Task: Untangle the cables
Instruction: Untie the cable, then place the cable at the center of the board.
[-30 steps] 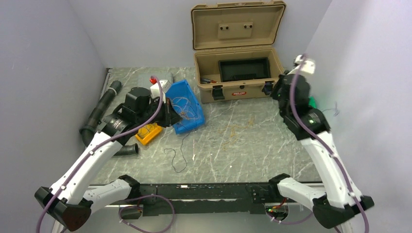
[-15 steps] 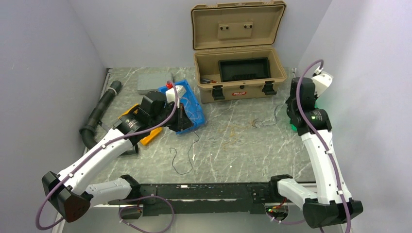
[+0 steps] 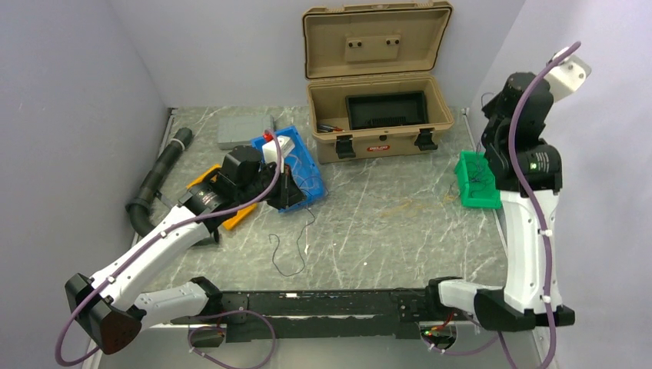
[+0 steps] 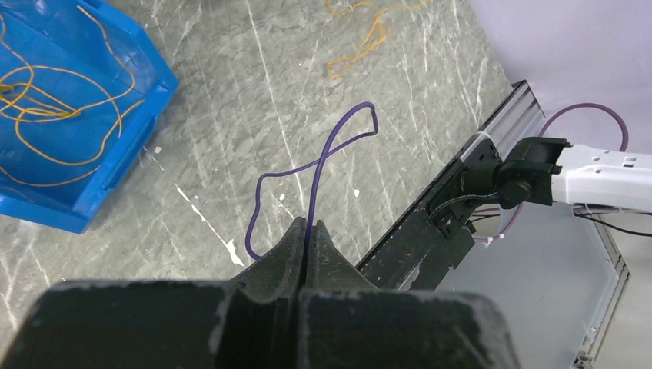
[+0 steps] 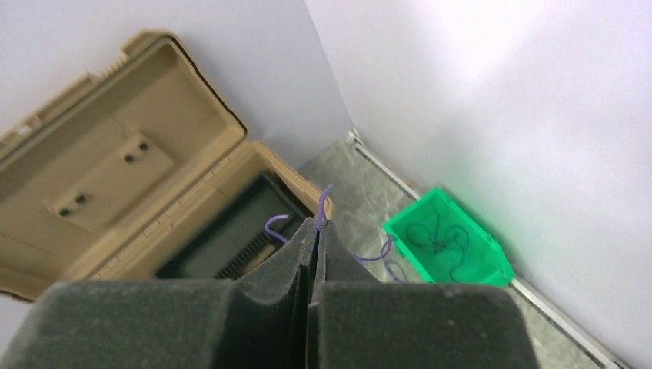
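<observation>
My left gripper [image 4: 307, 225] is shut on a thin purple cable [image 4: 326, 151] that curls down to the table. In the top view this gripper [image 3: 294, 194] sits at the near edge of the blue bin [image 3: 301, 157], and the purple cable [image 3: 283, 255] trails toward the front. My right gripper [image 5: 317, 224] is shut on a pale purple cable [image 5: 325, 197], held high beside the right wall [image 3: 489, 123] above the green bin [image 3: 478, 183]. Loose orange cables [image 3: 406, 206] lie mid-table. More orange cables [image 4: 54, 108] fill the blue bin.
An open tan case [image 3: 375, 115] stands at the back. The green bin [image 5: 450, 238] holds dark cables. A yellow bin [image 3: 234, 217] is half hidden under the left arm. A black corrugated hose [image 3: 158, 178] runs along the left wall, and a grey box [image 3: 240, 129] lies behind the blue bin.
The right arm has lifted higher and swung up toward the right wall with its cable, uncovering the green bin. The left arm shifted right a second ago and has since stayed still.
</observation>
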Robot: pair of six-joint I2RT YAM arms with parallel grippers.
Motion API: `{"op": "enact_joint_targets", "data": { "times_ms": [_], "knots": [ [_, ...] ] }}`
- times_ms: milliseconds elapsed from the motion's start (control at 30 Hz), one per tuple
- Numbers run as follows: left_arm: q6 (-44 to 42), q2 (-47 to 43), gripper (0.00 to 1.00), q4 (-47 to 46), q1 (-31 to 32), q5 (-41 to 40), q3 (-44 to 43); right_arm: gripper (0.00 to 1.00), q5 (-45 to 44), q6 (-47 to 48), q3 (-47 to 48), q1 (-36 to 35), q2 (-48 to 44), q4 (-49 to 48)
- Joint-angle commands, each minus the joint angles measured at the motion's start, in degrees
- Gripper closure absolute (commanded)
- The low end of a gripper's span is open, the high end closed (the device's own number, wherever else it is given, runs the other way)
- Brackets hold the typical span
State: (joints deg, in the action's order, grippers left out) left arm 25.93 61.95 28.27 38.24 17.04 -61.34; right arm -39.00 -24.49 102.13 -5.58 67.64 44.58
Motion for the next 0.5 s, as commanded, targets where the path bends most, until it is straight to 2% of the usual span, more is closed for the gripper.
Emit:
{"op": "enact_joint_targets", "data": {
  "times_ms": [0, 300, 367, 467],
  "knots": [
    [-2.5, -1.4, 1.00, -1.8, 0.3, -0.1, -0.6, 1.00, -1.5, 3.7, 10.3, 1.0, 5.9, 1.1],
    [-5.0, 0.9, 1.00, 0.7, 0.3, 0.7, -4.3, 1.00, 2.9, 4.6, 29.4, 7.3, 16.5, 2.8],
    [-4.8, 1.6, 1.00, -0.1, 0.3, 1.1, -4.3, 1.00, 4.9, 3.7, 29.4, 8.0, 16.5, 3.3],
    [-3.5, 3.1, 1.00, -3.8, 0.3, 3.5, -3.0, 1.00, 9.4, 2.3, 23.1, 8.0, 12.9, 1.5]
  ]
}}
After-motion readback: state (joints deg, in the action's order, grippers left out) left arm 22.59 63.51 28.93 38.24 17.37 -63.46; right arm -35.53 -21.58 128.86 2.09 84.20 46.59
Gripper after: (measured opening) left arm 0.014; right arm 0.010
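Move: The orange cable trailing from the purple cable lies roughly 13 cm to the right hand's left, 4 cm ahead and about 45 cm below. The green bin sits about 14 cm ahead of this hand, 8 cm to its right and some 45 below, with the open toolbox roughly 30 ahead and 19 left. From the left hand the orange cable is about 13 cm ahead, 32 right and 24 below. The purple cable, still pinched in the right hand's shut fingers, is hoisted about 8 cm higher and carried some 4 cm forward and about as far right, above the green bin towards the right wall. The hand slows near the end, with its fingers tipping up roughly 5 degrees. The left hand nearly stays put and keeps its grip on its own purple cable. ##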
